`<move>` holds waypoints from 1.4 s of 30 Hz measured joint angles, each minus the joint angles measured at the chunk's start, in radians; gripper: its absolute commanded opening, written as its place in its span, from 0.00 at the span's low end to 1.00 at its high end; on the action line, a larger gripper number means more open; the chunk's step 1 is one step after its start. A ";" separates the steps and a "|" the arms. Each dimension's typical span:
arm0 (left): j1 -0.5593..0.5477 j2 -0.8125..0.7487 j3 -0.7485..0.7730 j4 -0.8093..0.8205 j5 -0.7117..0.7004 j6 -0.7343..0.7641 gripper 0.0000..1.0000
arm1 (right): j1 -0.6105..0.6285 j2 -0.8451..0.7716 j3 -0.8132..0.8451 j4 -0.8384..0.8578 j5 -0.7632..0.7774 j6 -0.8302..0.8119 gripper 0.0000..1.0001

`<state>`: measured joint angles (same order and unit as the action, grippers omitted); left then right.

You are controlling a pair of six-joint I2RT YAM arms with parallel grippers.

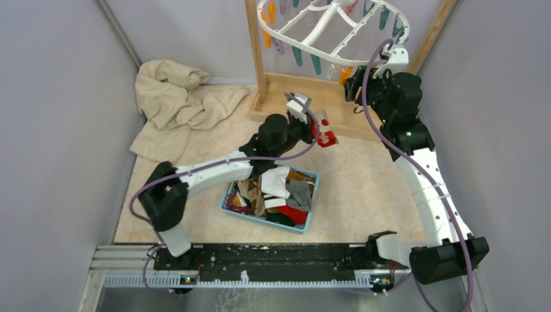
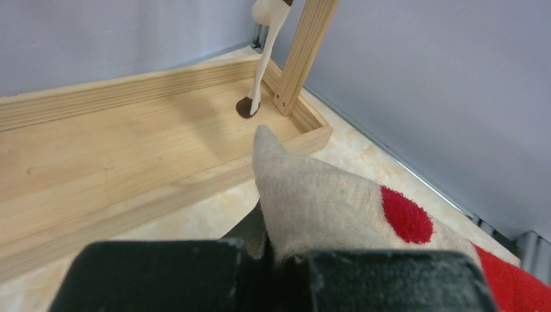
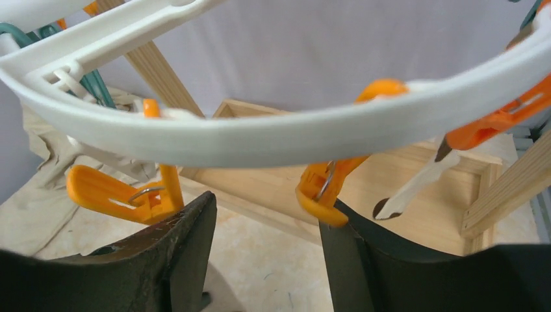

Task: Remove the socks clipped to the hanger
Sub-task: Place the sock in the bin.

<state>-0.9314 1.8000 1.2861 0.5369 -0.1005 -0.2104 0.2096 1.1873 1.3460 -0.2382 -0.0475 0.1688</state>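
Observation:
My left gripper [image 1: 313,125] is shut on a beige sock with red patches [image 1: 323,133], held above the floor between the basket and the wooden rack; in the left wrist view the sock [image 2: 325,195] rises out of the closed jaws [image 2: 286,257]. The white hanger [image 1: 331,32] with coloured clips hangs at the top. My right gripper [image 1: 354,83] is under its near rim [image 3: 260,136], open, with nothing between the fingers [image 3: 266,227]. An orange clip [image 3: 325,188] touches the right fingertip [image 3: 351,253]. A cream sock with a brown toe [image 3: 416,188] hangs further back.
A blue basket [image 1: 227,203] full of mixed socks sits in front of the arms. A large beige cloth [image 1: 175,97] lies at the back left. The wooden rack's post [image 1: 256,52] and base tray [image 2: 130,149] stand under the hanger. Grey walls close in on both sides.

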 measured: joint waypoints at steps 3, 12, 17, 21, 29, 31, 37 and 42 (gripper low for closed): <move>-0.005 -0.143 -0.047 -0.111 -0.002 -0.017 0.00 | 0.000 -0.038 -0.019 -0.016 0.011 0.027 0.75; -0.018 -0.493 -0.192 -0.505 -0.053 -0.094 0.00 | 0.000 -0.122 -0.096 -0.080 0.023 0.079 0.77; -0.020 -0.549 -0.243 -0.710 -0.068 -0.169 0.00 | 0.000 -0.151 -0.132 -0.109 0.024 0.097 0.77; -0.022 -0.543 -0.302 -0.811 -0.063 -0.225 0.21 | 0.000 -0.161 -0.149 -0.122 0.024 0.112 0.78; -0.021 -0.360 -0.348 -0.877 -0.043 -0.291 0.70 | 0.000 -0.179 -0.175 -0.130 0.024 0.131 0.85; -0.021 -0.354 -0.350 -0.878 -0.047 -0.296 0.96 | -0.001 -0.179 -0.175 -0.130 0.024 0.133 0.85; -0.022 -0.384 -0.288 -0.933 -0.073 -0.291 0.99 | -0.072 -0.159 -0.175 -0.129 -0.007 0.166 0.85; -0.021 -0.457 -0.240 -0.991 -0.102 -0.279 0.99 | -0.200 -0.143 -0.175 -0.125 -0.047 0.209 0.85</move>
<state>-0.9524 1.3434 1.0462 -0.4541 -0.2024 -0.4892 0.0101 1.0439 1.1713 -0.3630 -0.0940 0.3775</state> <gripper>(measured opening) 0.987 0.848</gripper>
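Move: The left hand still grips the red-and-beige sock; the bin's middle lies about 20 cm to its left, 16 cm back and 22 cm below. The wooden tray is some 15 cm ahead, 3 cm right and 26 cm lower. From the right hand, the bin is roughly 30 cm left, 20 cm back and 35 cm down; an orange clip hangs 2 cm ahead, 5 cm left and 3 cm above. Left carries the sock some 20 cm left and back, down, releases over the bin, rises; right backs down, then rightward. ##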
